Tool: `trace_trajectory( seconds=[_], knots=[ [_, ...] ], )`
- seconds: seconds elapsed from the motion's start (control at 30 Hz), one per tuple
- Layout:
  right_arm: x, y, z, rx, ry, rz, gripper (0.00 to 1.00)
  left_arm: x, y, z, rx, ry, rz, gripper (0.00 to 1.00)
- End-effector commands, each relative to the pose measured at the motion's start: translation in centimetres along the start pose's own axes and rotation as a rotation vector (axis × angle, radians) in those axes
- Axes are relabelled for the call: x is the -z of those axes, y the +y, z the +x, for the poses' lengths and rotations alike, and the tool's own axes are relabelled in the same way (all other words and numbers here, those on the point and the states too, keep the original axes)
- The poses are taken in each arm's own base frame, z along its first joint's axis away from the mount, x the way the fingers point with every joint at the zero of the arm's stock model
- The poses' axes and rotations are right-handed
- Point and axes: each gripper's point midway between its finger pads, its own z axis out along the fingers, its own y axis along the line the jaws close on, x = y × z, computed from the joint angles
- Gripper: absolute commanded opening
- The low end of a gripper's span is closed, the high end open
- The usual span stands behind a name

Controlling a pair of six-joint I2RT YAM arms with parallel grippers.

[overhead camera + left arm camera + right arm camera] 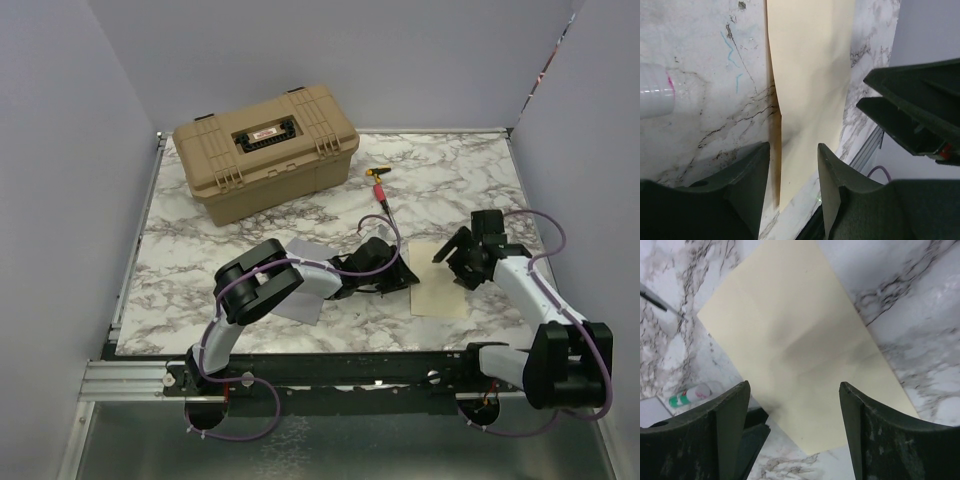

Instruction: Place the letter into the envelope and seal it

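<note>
The pale tan envelope (pixel 440 285) lies flat on the marble table with a crease across its middle (pixel 800 340). My left gripper (pixel 397 272) is low at its left edge. In the left wrist view the jaws (pixel 793 146) stand partly apart, straddling the envelope (pixel 810 75) at its slightly lifted edge without pinching it. My right gripper (pixel 462 262) hovers over the sheet's far right part, wide open (pixel 794 385) and empty. The grey-lilac letter (pixel 303 306) lies to the left, partly under my left arm.
A large tan case (pixel 265 148) stands at the back left. A small yellow and red tool (pixel 378 182) lies behind the envelope. A white tube with a green label (pixel 692 394) lies beside the envelope's left edge. The table's metal front rail (pixel 300 368) is close.
</note>
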Motion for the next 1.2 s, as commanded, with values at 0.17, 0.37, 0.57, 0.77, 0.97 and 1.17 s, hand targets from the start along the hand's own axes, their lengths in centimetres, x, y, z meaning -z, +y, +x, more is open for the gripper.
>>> trace_trajectory(
  seconds=[0.17,0.37,0.57,0.77,0.97,1.17],
  knots=[
    [-2.8,-2.7,-1.0,0.063,-0.007,0.179,0.75,-0.5,4.8,1.0,-0.069,0.008,-0.142,0.45],
    [-3.3,-1.4,1.8,0.027,0.099,0.057,0.75,-0.9,4.1,1.8,-0.055,0.058,-0.097,0.43],
    [-3.3,-1.4,2.8,0.002,0.126,0.038,0.74,-0.7,3.3,1.7,-0.053,0.066,-0.074,0.31],
    [-2.4,-0.9,2.2,0.016,0.102,0.019,0.75,0.0,2.4,0.9,-0.081,0.052,-0.05,0.07],
    [-0.3,0.8,0.4,0.095,0.052,-0.039,0.78,2.2,-0.6,-0.4,-0.235,0.038,0.042,0.0],
    [4.1,5.5,-1.6,0.253,-0.019,-0.269,0.82,6.9,-5.1,-1.1,-0.569,0.08,0.212,0.0]
  ],
)
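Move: The letter lies just under my left hand's half-open fingers, which straddle its left edge; its middle is about 6 cm to the right, 1 cm ahead and 1 cm lower. From that hand the tube is some 10 cm left and 6 cm ahead, the envelope about 25 cm left and 1 cm ahead, the screwdriver roughly 18 cm ahead and 6 cm left. From my right hand, the letter's middle is about 4 cm left, level fore-and-aft, 4 cm below. I swing my right hand right and down about 3.5 cm onto the letter, then slide it roughly 2.5 cm left to feed the sheet between my waiting left fingers. Those sink 1 cm, shut and pinch the letter's left edge, then lift about 3 cm and draw it 2 cm left, while my right hand, fingers open, rises off. ##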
